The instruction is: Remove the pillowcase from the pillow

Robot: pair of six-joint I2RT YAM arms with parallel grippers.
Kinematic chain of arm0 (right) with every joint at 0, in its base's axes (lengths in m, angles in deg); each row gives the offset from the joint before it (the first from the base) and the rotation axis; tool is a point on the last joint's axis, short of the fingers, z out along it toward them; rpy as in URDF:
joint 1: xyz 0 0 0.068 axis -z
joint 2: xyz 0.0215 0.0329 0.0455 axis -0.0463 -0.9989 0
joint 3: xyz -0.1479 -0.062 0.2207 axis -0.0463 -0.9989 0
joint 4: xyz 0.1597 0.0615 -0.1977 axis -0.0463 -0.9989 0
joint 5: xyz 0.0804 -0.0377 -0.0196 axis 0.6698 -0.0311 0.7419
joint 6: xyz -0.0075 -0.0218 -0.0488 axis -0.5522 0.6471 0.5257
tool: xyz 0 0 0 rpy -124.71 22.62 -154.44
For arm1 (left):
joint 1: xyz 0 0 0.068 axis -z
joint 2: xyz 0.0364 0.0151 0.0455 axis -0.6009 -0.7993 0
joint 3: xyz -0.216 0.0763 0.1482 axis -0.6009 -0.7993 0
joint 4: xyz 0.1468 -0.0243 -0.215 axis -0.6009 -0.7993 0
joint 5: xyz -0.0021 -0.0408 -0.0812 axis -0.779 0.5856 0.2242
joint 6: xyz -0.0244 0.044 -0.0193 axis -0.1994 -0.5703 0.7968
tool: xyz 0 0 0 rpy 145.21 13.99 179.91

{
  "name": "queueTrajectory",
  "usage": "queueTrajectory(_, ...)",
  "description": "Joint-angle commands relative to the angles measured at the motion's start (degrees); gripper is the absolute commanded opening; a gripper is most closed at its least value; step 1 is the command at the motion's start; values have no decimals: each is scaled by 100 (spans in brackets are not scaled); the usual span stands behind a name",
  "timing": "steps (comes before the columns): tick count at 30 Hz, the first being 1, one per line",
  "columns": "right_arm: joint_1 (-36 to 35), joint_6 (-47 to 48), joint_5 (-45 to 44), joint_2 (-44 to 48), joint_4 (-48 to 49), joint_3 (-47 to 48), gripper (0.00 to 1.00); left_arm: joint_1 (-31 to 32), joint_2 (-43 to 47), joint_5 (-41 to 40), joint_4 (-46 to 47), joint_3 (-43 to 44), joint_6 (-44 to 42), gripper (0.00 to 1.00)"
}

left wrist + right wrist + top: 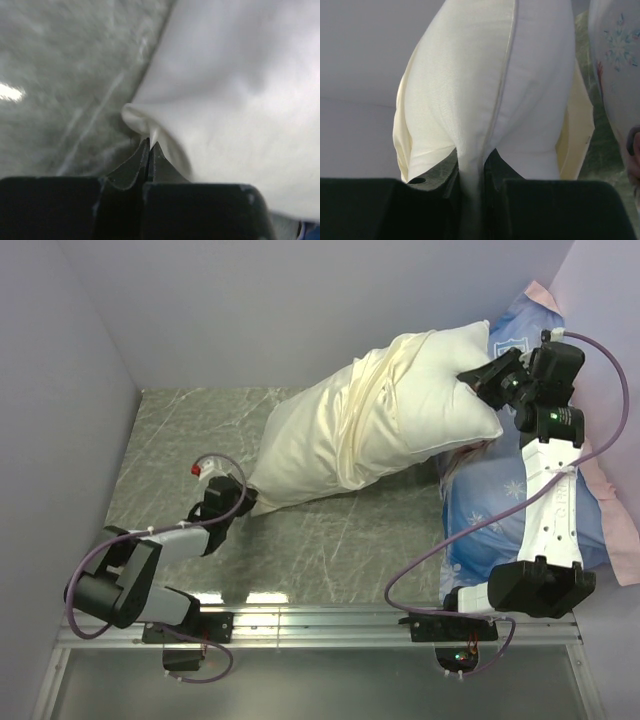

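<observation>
The cream pillowcase (pixel 320 445) still sheathes most of the pillow, which lies slanted from lower left to upper right. The white pillow (pixel 450 390) bulges bare out of its upper right end. My left gripper (pixel 243 503) is shut on the pillowcase's low left corner; in the left wrist view the black fingertips (pixel 156 148) of the left gripper (pixel 150 145) pinch a fold of the pillowcase (pixel 240 100). My right gripper (pixel 470 375) is shut on the pillow's exposed end. In the right wrist view the right gripper (pixel 470 157) clamps the seam of the pillow (pixel 535 75), with the pillowcase (pixel 580 125) behind.
A blue cartoon-print pillow (pixel 490 505) with a pink edge lies under the right arm at the right and shows again as the blue pillow (pixel 620 50). The grey marbled tabletop (pixel 180 440) is walled at the left and back. A metal rail (pixel 320 620) runs along the near edge.
</observation>
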Motion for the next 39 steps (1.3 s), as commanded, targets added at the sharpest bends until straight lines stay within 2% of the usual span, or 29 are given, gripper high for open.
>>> queueTrajectory(1,27,-232,222,477,662,887,0,-486,160,-697,-961,916,182,1)
queueTrajectory(2,36,-268,231,495,636,984,0,-601,142,-760,-1389,1050,331,0)
queueTrajectory(4,27,-321,249,478,557,1360,0,-838,142,-708,-1403,1235,324,0)
queueTrajectory(8,53,-312,109,337,205,2091,0,-1076,72,-1216,-2078,1596,446,0)
queueTrajectory(13,281,-373,117,249,11,2671,0,-1936,186,-1173,-2492,1456,754,0)
queueTrajectory(25,1291,-953,319,399,327,2796,0,-2992,405,-1595,-2967,1447,1088,0)
queueTrajectory(32,1617,-1427,434,416,582,2901,0,-3177,520,-1779,-3152,1324,1088,0)
queueTrajectory(37,1785,-1612,486,232,504,3481,0,-3423,608,-1666,-3152,1297,1150,0)
queueTrajectory(39,1767,-1831,704,371,809,3116,0,-3432,703,-1350,-3029,1210,1089,0)
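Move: Left of the pillow, the left hand already pinches the pillowcase's near left corner low over the table; the pillow's middle lies about 35 cm to its right, 9 cm farther out and 20 cm higher, with the pillowcase's middle about 20 cm right, 8 ahead, 12 up. From the right hand, which holds the pillow's right end, the pillow's middle is about 18 cm left, 2 ahead and 14 below; the Elsa pillow sits level ahead, some 16 cm right and 30 below. Hauling the pinched corner away from the pillow, the left hand first goes about 5 cm forward while already sweeping left, then carries on left to about 18 cm in all, swinging some 35 degrees counter-clockwise, fingers still shut. Against this pull the right hand keeps its grip on the pillow's end, rising about 13 cm and drawing back 7 or 8 cm as its wrist rolls slightly, left side up. ##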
